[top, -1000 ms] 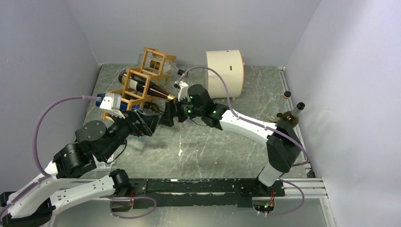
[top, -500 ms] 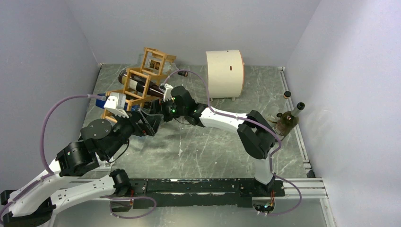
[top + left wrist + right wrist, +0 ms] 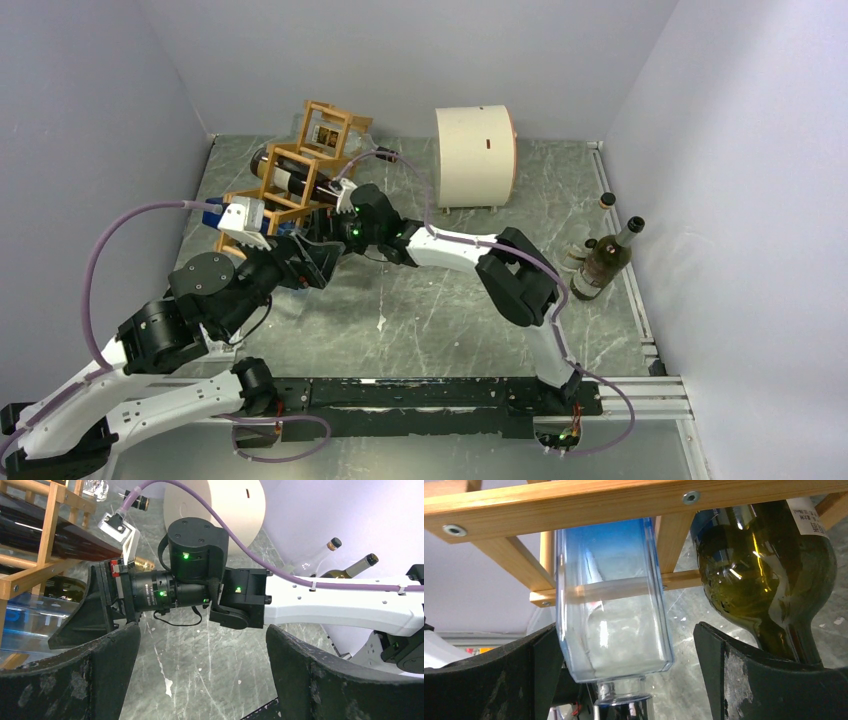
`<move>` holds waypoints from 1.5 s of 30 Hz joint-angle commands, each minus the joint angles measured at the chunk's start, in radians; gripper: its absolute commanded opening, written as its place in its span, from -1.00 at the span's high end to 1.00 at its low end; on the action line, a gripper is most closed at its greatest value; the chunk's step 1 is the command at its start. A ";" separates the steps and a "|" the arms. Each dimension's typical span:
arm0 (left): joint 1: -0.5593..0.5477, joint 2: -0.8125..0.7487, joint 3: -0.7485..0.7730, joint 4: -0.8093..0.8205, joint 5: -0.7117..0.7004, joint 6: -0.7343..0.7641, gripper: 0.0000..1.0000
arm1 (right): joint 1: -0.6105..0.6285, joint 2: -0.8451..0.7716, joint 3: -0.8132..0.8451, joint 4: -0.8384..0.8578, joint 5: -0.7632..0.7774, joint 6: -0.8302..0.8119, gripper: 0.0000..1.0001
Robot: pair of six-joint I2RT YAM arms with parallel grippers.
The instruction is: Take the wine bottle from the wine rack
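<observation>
The orange-brown wine rack [image 3: 292,172] stands at the back left and holds several lying bottles. A dark wine bottle [image 3: 290,181] fills its middle cell. My right gripper [image 3: 320,224] is open and pushed up to the lowest cells. In the right wrist view a clear blue-tinted square bottle [image 3: 611,605] lies with its shoulder and neck between the fingers [image 3: 744,680], under a rack bar [image 3: 574,502]. An olive-green wine bottle [image 3: 769,565] lies just outside the right finger. My left gripper [image 3: 316,264] is open and empty over the table, facing the right wrist [image 3: 195,545].
A cream cylindrical drum [image 3: 475,155] stands at the back centre. An upright wine bottle [image 3: 605,262] stands near the right wall, with a small dark cap [image 3: 606,199] behind it. Grey walls close in the marbled table [image 3: 430,310] on three sides.
My right arm has swung left and reached in, bringing its open gripper up to the rack's lowest cells. The left arm shifted slightly, then held still.
</observation>
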 commanded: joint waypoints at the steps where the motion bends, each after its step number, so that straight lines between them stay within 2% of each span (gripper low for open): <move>1: 0.003 0.004 0.018 -0.007 0.005 0.003 -0.99 | 0.002 0.036 0.041 0.057 0.000 0.041 -1.00; 7: 0.003 0.002 0.013 -0.005 0.008 -0.003 -0.99 | 0.006 0.075 0.069 0.098 -0.026 0.081 -0.94; 11: 0.003 0.005 0.017 -0.011 0.013 -0.008 -0.99 | 0.006 0.082 0.067 0.101 -0.017 0.094 -0.79; 19: 0.003 0.007 0.015 -0.019 0.019 -0.023 -0.98 | 0.002 0.021 -0.006 0.158 -0.047 0.104 -0.03; 25: 0.003 0.013 -0.002 -0.012 0.019 -0.013 -0.99 | -0.021 -0.076 -0.145 0.230 -0.094 0.127 0.39; 30: 0.003 0.021 -0.009 -0.016 0.020 -0.008 -0.99 | -0.049 -0.193 -0.254 0.226 -0.153 0.099 0.61; 35: 0.003 0.024 -0.014 -0.011 0.013 0.007 -0.99 | -0.089 -0.322 -0.376 0.221 -0.230 0.080 0.98; 39: 0.003 0.034 -0.014 0.002 0.010 0.026 -0.98 | -0.140 -0.430 -0.474 0.254 -0.312 0.104 1.00; 45: 0.003 0.072 -0.006 0.019 0.027 0.048 -0.98 | -0.210 -0.537 -0.561 0.192 -0.400 0.099 1.00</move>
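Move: The blue-and-clear square wine bottle lies with its neck between the right hand's open fingers; its middle is about 11 cm to the hand's left, 3 cm ahead and 2 cm lower. The green bottle's middle is roughly 11 cm ahead and 8 cm left, 3 cm lower, and the brown gold-necked bottle's some 16 cm ahead, 3 cm left and 5 cm higher. From the left hand, the blue bottle lies about 17 cm left, 11 cm ahead and 20 cm below. The right hand eases about 2 cm farther left over the neck end of the blue bottle, dipping slightly and then rising a little, while its fingers close from wide open and pinch the bottle by the shoulder from both sides. With that grip kept, it reverses and draws the bottle neck first out of the rack's lowest tier, some 15 cm to the right and about 6 cm back towards the base with only a slight rise, speeding up as it goes and tilting a little. ##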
